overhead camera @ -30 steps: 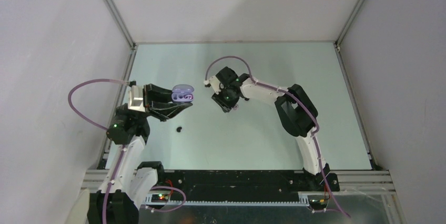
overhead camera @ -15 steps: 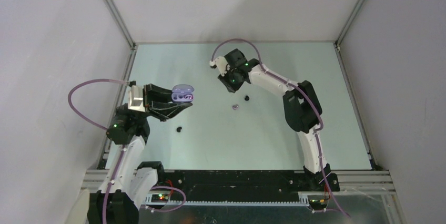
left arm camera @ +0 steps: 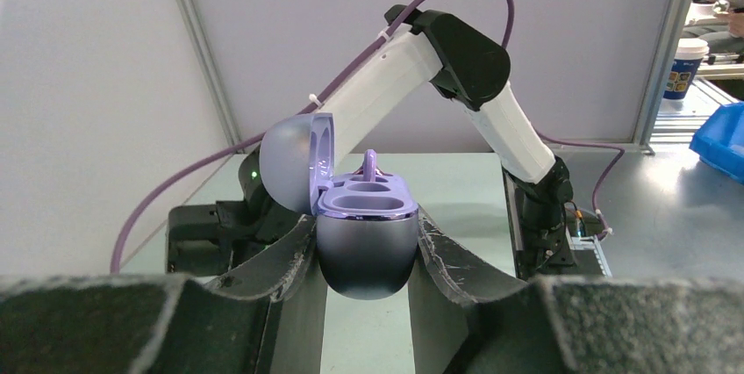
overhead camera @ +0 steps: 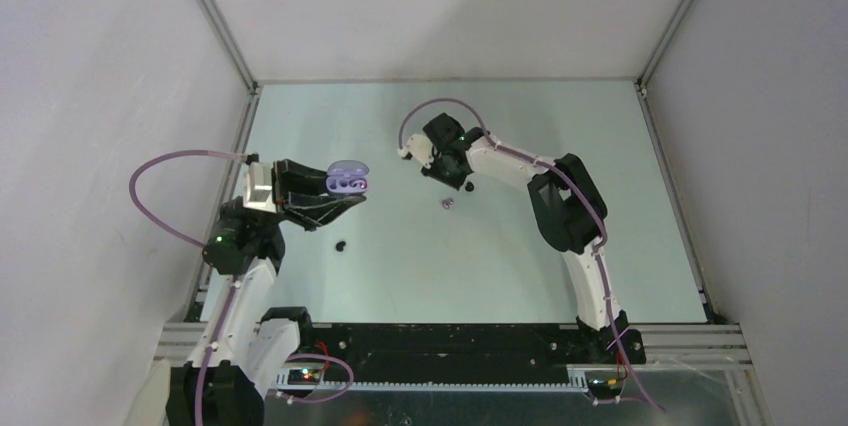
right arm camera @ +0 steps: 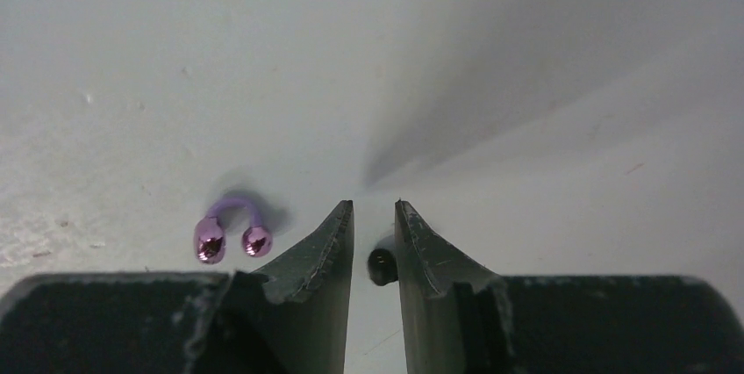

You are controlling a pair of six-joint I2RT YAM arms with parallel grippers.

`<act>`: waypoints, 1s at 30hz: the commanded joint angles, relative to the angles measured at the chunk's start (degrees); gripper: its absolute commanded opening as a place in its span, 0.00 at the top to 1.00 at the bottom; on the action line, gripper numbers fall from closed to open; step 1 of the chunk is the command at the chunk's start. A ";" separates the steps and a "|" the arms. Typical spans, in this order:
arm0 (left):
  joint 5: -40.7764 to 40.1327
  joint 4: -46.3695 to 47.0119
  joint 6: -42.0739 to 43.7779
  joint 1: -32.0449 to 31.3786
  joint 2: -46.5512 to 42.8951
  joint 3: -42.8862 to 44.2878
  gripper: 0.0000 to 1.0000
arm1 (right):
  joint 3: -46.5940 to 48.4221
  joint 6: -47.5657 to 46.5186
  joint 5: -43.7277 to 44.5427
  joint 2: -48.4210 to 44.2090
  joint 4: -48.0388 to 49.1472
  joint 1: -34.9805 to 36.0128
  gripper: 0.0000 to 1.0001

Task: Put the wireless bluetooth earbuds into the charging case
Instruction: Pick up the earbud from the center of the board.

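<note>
My left gripper (left arm camera: 366, 218) is shut on the lilac charging case (left arm camera: 364, 255), held upright above the table with its lid open; in the top view the case (overhead camera: 347, 179) hangs at the left. A lilac earbud (left arm camera: 370, 164) stands up from the far slot, and the near slot is empty. My right gripper (right arm camera: 375, 209) is down at the table, jaws narrowly apart. A black earbud (right arm camera: 381, 265) lies between them against the right finger (right arm camera: 421, 255), with a gap to the left finger. A lilac earbud (right arm camera: 231, 233) lies just left of the fingers.
Another black earbud (overhead camera: 341, 245) lies on the pale green table (overhead camera: 400, 276) below the held case. The lilac earbud (overhead camera: 447, 204) sits mid-table, just in front of my right gripper (overhead camera: 461, 180). Grey walls and metal rails enclose the table on three sides.
My right gripper swung to the back, then moved over the black earbud, and its jaws narrowed. The left arm and the case stayed still.
</note>
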 commanded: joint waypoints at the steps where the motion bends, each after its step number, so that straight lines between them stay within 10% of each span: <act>1: -0.76 2.96 -0.25 0.69 -0.22 -0.06 1.00 | -2.45 -4.43 2.30 0.54 0.19 1.75 0.72; 30: -0.65 2.97 -0.74 0.77 -0.39 0.31 1.00 | -11.62 -4.19 -5.18 -6.10 -4.36 7.76 0.73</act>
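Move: The purple earbud lies about 6 cm back and 2 cm left of the right hand, some 3 cm below it. A small black earbud stands 4 cm farther out than the purple one and 5 cm to its right, so just behind and right of the right fingertips. From the left hand, which holds the open case high up, the purple earbud is roughly 19 cm ahead, 15 cm right and 37 cm below. Dropping about 2 cm at first while starting back, the right hand then draws back almost level, some 7 cm in all, away from the black earbud to the purple one. It turns roughly 10 degrees counter-clockwise with its fingers slightly open. The fingertip on the near side ends up against the purple earbud, pushing it back. ##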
